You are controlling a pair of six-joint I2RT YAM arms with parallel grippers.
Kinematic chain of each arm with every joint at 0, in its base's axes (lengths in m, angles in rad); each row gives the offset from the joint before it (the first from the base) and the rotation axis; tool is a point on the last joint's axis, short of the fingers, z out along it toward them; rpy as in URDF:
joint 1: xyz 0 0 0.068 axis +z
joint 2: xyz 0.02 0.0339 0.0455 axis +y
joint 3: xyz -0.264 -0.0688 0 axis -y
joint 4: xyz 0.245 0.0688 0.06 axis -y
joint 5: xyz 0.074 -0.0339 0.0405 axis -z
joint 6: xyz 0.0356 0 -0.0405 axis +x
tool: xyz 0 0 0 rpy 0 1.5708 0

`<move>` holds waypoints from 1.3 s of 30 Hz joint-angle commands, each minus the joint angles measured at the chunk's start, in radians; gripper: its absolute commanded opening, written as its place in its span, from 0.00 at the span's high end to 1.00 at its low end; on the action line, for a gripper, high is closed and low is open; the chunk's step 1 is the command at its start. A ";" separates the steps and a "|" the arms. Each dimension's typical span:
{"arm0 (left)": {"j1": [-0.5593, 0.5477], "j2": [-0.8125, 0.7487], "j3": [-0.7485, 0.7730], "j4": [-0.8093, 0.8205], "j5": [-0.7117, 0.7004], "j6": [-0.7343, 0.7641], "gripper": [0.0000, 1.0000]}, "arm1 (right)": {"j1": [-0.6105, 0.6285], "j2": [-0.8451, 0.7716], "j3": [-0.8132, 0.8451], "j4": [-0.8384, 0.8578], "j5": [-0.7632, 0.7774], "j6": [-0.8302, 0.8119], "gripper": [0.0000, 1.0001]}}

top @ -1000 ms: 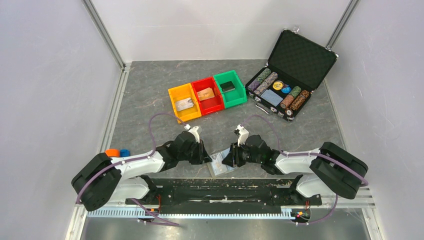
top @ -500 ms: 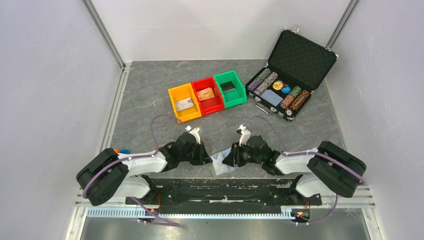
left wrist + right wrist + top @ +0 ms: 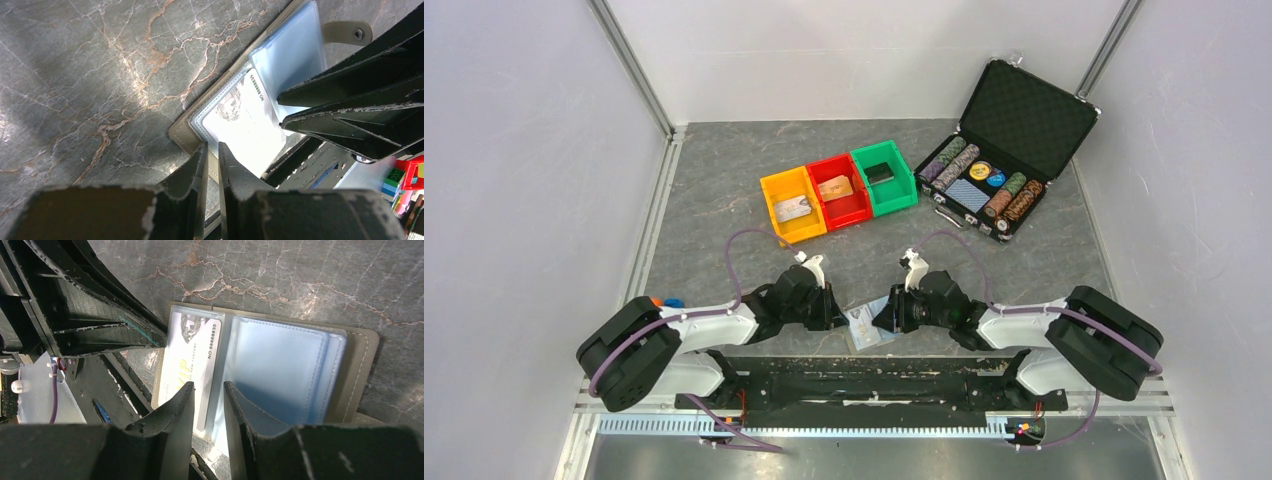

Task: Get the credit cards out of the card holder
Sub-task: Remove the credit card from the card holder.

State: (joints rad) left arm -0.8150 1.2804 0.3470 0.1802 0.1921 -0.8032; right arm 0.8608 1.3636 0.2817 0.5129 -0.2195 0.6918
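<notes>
The card holder [image 3: 871, 326] lies open and flat near the table's front edge, grey outside with light-blue clear sleeves [image 3: 285, 365]. A white credit card [image 3: 192, 352] sits in its left sleeve and also shows in the left wrist view [image 3: 240, 125]. My left gripper [image 3: 213, 146] is low at the holder's left edge [image 3: 182, 136]. Its jaws are a narrow slit apart, with nothing between them. My right gripper [image 3: 209, 386] comes in from the right, open. Its tips straddle the card's inner edge without holding it. In the top view both grippers [image 3: 836, 314] [image 3: 882, 316] flank the holder.
Yellow [image 3: 791, 205], red [image 3: 839, 190] and green [image 3: 883, 177] bins stand mid-table, each with something flat inside. An open black chip case [image 3: 1009, 150] is at the back right. The black frame rail [image 3: 864, 375] runs just below the holder. Small orange and blue objects [image 3: 664, 301] sit by the left arm.
The left arm's rear section has swung slightly to the right. Both grippers have stayed at the card holder, which has not moved.
</notes>
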 commanded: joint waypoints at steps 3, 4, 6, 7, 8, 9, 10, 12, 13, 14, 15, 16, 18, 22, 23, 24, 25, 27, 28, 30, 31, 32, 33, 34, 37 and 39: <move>0.000 0.018 0.007 -0.011 -0.021 -0.023 0.80 | -0.002 0.040 0.009 0.057 -0.035 0.017 0.69; 0.000 0.021 0.006 -0.006 -0.020 -0.025 0.80 | -0.003 0.045 0.008 0.061 -0.038 0.020 0.70; 0.000 0.026 0.006 0.000 -0.017 -0.031 0.80 | -0.004 0.059 0.008 0.077 -0.050 0.025 0.70; 0.000 0.027 0.003 0.006 -0.014 -0.038 0.80 | -0.005 0.066 0.009 0.082 -0.057 0.028 0.70; 0.000 0.027 -0.003 0.019 -0.011 -0.045 0.80 | -0.006 0.075 0.009 0.093 -0.065 0.033 0.70; -0.001 0.027 -0.009 0.032 -0.005 -0.054 0.80 | -0.009 0.081 0.007 0.106 -0.074 0.040 0.70; -0.001 0.025 -0.015 0.039 -0.002 -0.057 0.80 | -0.010 0.091 0.004 0.125 -0.084 0.047 0.70; -0.001 0.024 -0.017 0.040 -0.002 -0.056 0.80 | -0.016 0.108 -0.001 0.156 -0.102 0.064 0.70; 0.000 0.023 -0.017 0.037 -0.002 -0.056 0.80 | -0.019 0.118 -0.003 0.170 -0.112 0.071 0.70; -0.001 0.022 -0.019 0.038 -0.003 -0.056 0.80 | -0.021 0.123 -0.007 0.183 -0.119 0.077 0.71; -0.001 0.022 -0.020 0.039 -0.003 -0.057 0.81 | -0.024 0.131 -0.009 0.196 -0.126 0.083 0.71; 0.000 0.023 -0.021 0.040 -0.003 -0.057 0.81 | -0.026 0.135 -0.014 0.208 -0.129 0.089 0.71; 0.000 0.023 -0.023 0.041 -0.003 -0.057 0.82 | -0.031 0.142 -0.019 0.231 -0.134 0.099 0.72; 0.000 0.025 -0.029 0.047 0.000 -0.057 0.86 | -0.042 0.149 -0.035 0.262 -0.146 0.123 0.74; 0.000 0.025 -0.031 0.048 0.000 -0.059 0.87 | -0.044 0.151 -0.038 0.274 -0.149 0.128 0.75; -0.001 0.026 -0.032 0.051 0.000 -0.060 0.87 | -0.046 0.150 -0.041 0.282 -0.152 0.133 0.77; -0.001 0.027 -0.032 0.050 -0.001 -0.061 0.86 | -0.049 0.153 -0.045 0.290 -0.153 0.136 0.79; -0.001 0.027 -0.032 0.051 -0.002 -0.060 0.86 | -0.055 0.157 -0.052 0.306 -0.156 0.141 0.85; 0.000 0.026 -0.032 0.051 -0.003 -0.061 0.85 | -0.058 0.160 -0.056 0.322 -0.161 0.145 0.88; -0.001 0.026 -0.032 0.051 -0.004 -0.060 0.85 | -0.064 0.162 -0.067 0.353 -0.172 0.159 0.95; -0.001 0.026 -0.034 0.051 -0.006 -0.060 0.85 | -0.067 0.163 -0.070 0.365 -0.176 0.161 0.99; -0.001 0.027 -0.034 0.050 -0.009 -0.060 0.85 | -0.069 0.161 -0.072 0.366 -0.179 0.161 1.00; -0.001 0.028 -0.036 0.046 -0.016 -0.060 0.85 | -0.072 0.158 -0.075 0.361 -0.178 0.161 1.00; 0.000 0.029 -0.036 0.042 -0.022 -0.060 0.85 | -0.075 0.154 -0.079 0.354 -0.175 0.162 1.00; -0.001 0.033 -0.033 0.018 -0.054 -0.049 0.85 | -0.094 0.132 -0.105 0.351 -0.167 0.172 1.00; -0.001 0.042 -0.019 -0.012 -0.069 -0.037 0.84 | -0.109 0.117 -0.123 0.351 -0.167 0.177 1.00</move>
State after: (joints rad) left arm -0.8139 1.2934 0.3260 0.2325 0.1890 -0.8444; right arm 0.7742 1.5146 0.1925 0.8196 -0.3729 0.8547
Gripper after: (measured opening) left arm 0.152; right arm 0.005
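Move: The credit card's middle is roughly 3 cm to the right gripper's left, about 1 cm back and 1 cm below. The card holder's spine is about 1 cm under the right fingers, and the empty blue pocket's middle some 3 cm to their right, 1 cm ahead and 1 cm down. From the left gripper, at the pocket's outer edge, the card lies about 4 cm right, 1 cm back and 1 cm down. Ease the right gripper about 1 cm left over the card's spine-side edge while sinking slightly, then draw it back right as far, shutting its part-open fingers fully at that edge and rolling and flattening the wrist by some 10 degrees. Keep the left gripper in place at the pocket's outer edge, only narrowing its fingers a little. ##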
